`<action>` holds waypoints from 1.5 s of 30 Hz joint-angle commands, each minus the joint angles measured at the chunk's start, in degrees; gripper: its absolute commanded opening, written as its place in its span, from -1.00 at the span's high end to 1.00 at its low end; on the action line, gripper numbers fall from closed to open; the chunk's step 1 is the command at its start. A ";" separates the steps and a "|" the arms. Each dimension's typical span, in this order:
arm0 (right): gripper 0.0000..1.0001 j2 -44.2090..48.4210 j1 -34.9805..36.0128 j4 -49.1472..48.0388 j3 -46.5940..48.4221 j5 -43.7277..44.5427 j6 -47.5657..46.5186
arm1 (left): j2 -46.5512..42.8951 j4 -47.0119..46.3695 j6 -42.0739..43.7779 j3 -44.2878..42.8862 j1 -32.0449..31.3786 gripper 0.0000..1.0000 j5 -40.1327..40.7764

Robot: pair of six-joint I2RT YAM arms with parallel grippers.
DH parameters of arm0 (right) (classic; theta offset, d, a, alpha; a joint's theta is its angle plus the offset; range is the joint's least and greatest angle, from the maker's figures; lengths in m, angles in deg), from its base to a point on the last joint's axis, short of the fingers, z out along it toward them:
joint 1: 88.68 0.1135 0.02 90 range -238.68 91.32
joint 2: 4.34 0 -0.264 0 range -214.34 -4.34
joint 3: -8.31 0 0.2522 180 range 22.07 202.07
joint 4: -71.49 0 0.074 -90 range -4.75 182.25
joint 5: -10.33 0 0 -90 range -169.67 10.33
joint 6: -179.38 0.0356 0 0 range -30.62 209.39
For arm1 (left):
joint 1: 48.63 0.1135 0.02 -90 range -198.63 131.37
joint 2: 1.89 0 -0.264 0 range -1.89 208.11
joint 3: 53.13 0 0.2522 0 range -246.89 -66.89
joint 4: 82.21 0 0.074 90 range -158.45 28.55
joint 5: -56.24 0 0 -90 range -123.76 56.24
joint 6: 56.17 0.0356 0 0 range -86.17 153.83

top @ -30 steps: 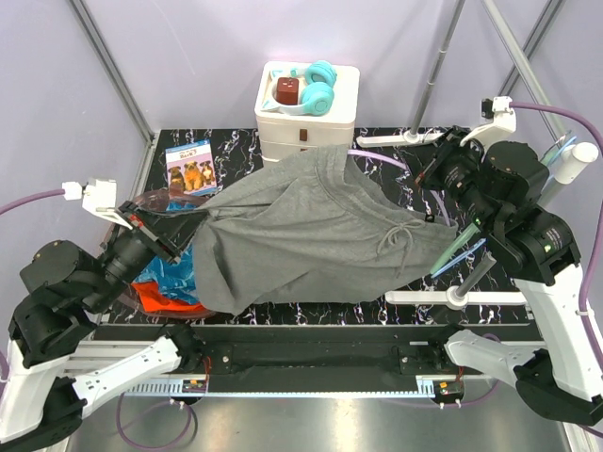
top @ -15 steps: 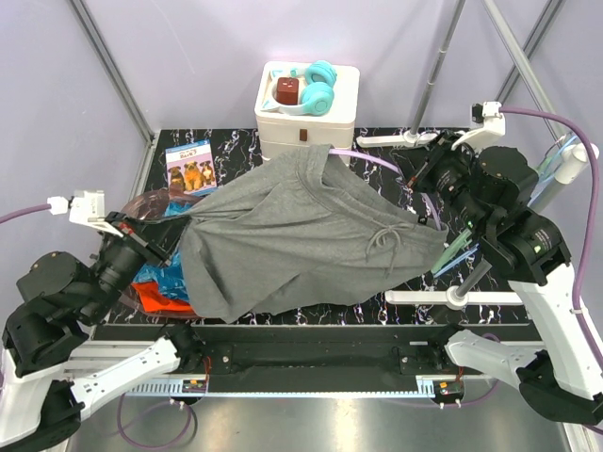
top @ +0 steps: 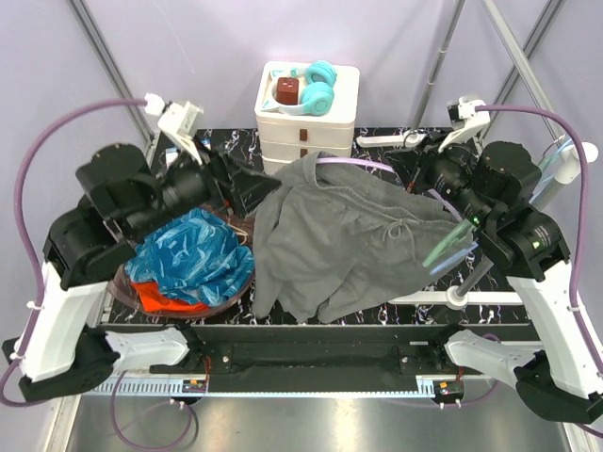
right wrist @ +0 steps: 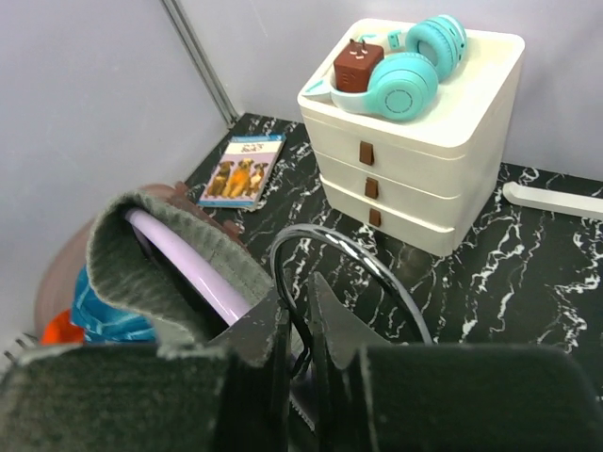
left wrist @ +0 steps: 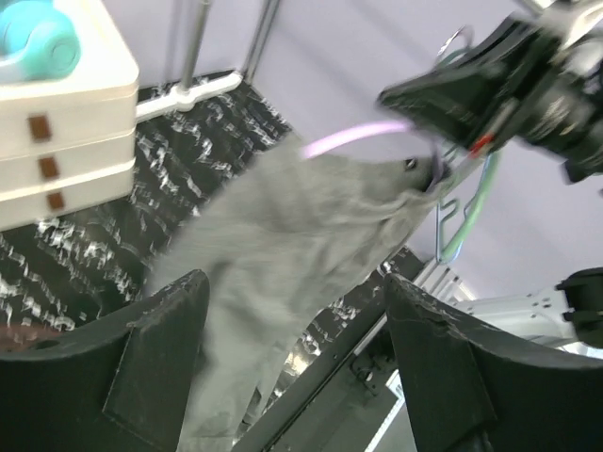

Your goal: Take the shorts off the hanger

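The dark grey shorts (top: pixel 344 240) hang slack from a lilac hanger (top: pixel 353 162) and drape onto the table; they also show in the left wrist view (left wrist: pixel 283 245). My right gripper (top: pixel 419 179) is shut on the hanger's chrome hook (right wrist: pixel 325 235), with its tips (right wrist: pixel 300 301) beside the lilac bar (right wrist: pixel 184 259) and grey waistband (right wrist: pixel 155 226). My left gripper (top: pixel 250 188) is raised left of the shorts, open and empty (left wrist: pixel 297 367). The blue mottled shorts (top: pixel 193 254) and orange shorts (top: pixel 170 297) lie in a brown bowl (top: pixel 240 294).
A white drawer unit (top: pixel 306 118) with teal headphones (top: pixel 318 85) stands at the back centre. Green and blue hangers (top: pixel 452 247) hang on the white rack (top: pixel 452 298) at the right. A dog booklet (right wrist: pixel 240 169) lies at the back left.
My left gripper has let go of the grey shorts' left edge and risen up and back to the right. The shorts have gone slack and bunched to the right under the hanger.
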 commanded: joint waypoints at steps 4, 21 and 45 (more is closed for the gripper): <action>1.00 -1.57 -0.29 -0.83 5.52 -3.20 -5.54 | 8.66 0.29 -0.48 -12.62 0.31 -0.50 -2.01; 1.00 -1.76 -0.37 0.24 5.79 -4.26 -6.78 | 22.29 8.11 5.14 -21.32 -4.26 -0.34 11.71; 1.00 2.28 -0.29 -1.78 2.54 -5.05 -6.16 | 23.18 9.70 4.26 -17.63 -4.26 1.00 15.66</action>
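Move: The shorts' free waistband corner, on the left end of the purple hanger, lies about 7 cm ahead of the left hand, 8 cm to its right and 4 cm below. The hanger's middle is some 19 cm to that hand's right, 3 cm ahead and slightly below. The basket with the blue garment sits far below, about 22 cm left and 5 cm ahead. From the right hand, the corner lies about 13 cm left, level fore and aft, and 3 cm below. Lifting about 4 cm first, the open left hand then swings forward and right, roughly 7 cm each way, while sinking past its starting height to the shorts' waistband corner. It rolls its left side up nearly 20 degrees, and its fingers close to pinch the cloth at the hanger's end. The right hand keeps hold of the hanger's hook, rolling its left side slightly down. ##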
